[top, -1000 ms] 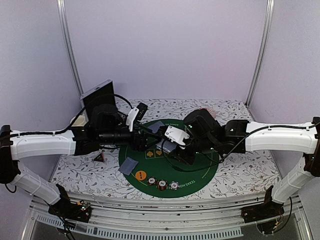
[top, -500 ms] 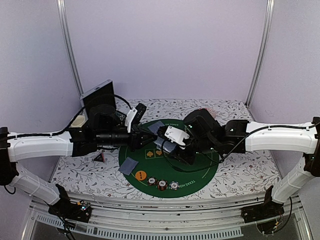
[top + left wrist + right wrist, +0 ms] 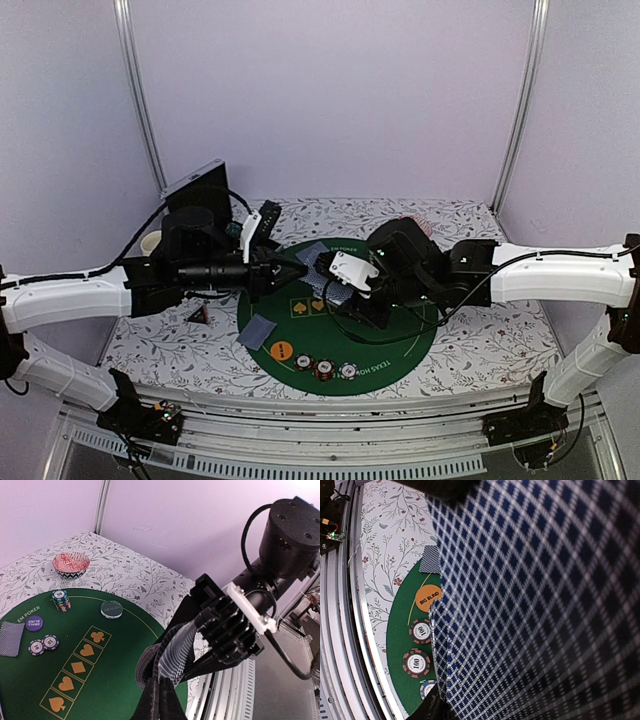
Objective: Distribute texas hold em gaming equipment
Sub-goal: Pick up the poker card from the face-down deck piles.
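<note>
My right gripper [image 3: 335,292] is shut on a deck of blue-grey-backed playing cards [image 3: 535,605] above the round green mat [image 3: 400,340]; the deck fills the right wrist view. My left gripper [image 3: 160,700] is shut on the edge of the deck's outer card [image 3: 180,652], which bows between us. Single cards lie on the mat at the left [image 3: 257,331] and the far side [image 3: 312,252]. An orange BIG BLIND disc [image 3: 429,599] and three striped chips [image 3: 325,369] sit at the mat's near edge. A purple disc [image 3: 34,623], a dealer disc [image 3: 111,609] and more chips [image 3: 60,600] lie farther off.
A pink patterned dish [image 3: 71,565] stands off the mat at the back. A small dark triangular marker [image 3: 201,314] lies left of the mat. A black box [image 3: 195,195] and a white mug [image 3: 152,243] are at the back left. White walls enclose the table.
My left gripper has gone from open to shut on the card's edge, and the left arm has drawn back slightly to the left. The right arm and deck have stayed put.
</note>
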{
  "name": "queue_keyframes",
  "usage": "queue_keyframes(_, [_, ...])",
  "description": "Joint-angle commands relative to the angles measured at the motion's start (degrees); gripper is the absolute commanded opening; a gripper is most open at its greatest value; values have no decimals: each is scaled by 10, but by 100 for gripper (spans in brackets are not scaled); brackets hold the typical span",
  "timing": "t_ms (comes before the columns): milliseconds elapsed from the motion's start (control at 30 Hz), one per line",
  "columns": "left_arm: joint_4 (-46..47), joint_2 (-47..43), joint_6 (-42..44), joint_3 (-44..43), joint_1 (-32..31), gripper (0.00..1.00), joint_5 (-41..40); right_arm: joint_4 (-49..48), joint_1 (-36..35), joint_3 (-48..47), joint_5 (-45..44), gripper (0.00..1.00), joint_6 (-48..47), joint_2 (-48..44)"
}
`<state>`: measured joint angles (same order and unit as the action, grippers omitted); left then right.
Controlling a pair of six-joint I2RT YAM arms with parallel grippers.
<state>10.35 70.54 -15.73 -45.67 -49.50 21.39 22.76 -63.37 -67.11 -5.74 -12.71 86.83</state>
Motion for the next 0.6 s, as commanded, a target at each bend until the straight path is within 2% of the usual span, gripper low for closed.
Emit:
queue_keyframes(0, [14, -17, -12, 8, 0, 0, 11, -8, -2, 0, -15, 43, -1, -10])
queue_keyframes(200, [15, -67, -73, 30, 25, 0, -67, -16, 10, 13, -14, 42, 10, -21])
queue_keyframes(433, [56, -143, -164, 76, 58, 0, -106, -19, 22, 18, -14, 42, 20, -20])
queue_keyframes(567, [-1, -203, -249, 109, 75, 0, -236, -20, 26, 21, -15, 42, 23, -20])
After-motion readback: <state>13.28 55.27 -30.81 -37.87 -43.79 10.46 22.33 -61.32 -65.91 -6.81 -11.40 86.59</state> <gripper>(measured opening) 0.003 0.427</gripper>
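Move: The left gripper already pinches a card taken from the face-down deck. That deck, still in the right fingers, lies about 7 cm to the left gripper's right, level in reach, 4 cm lower, and some 2 cm left of the right hand point. Some 25 cm below the left gripper are two dealt cards: one 2 cm ahead and 11 cm left, the other straight ahead by about 24 cm. The big blind button is 3 cm back, 5 cm left. Bring the left gripper away from the deck with the card kept pinched in its shut fingers: about 8 cm to the left, rising some 4 cm, with a little forward, after a brief near-stop. Swing it roughly 20 degrees counter-clockwise and let the fingertips tip up. Keep the right fingers on the deck, easing that hand a couple of centimetres forward and right. ##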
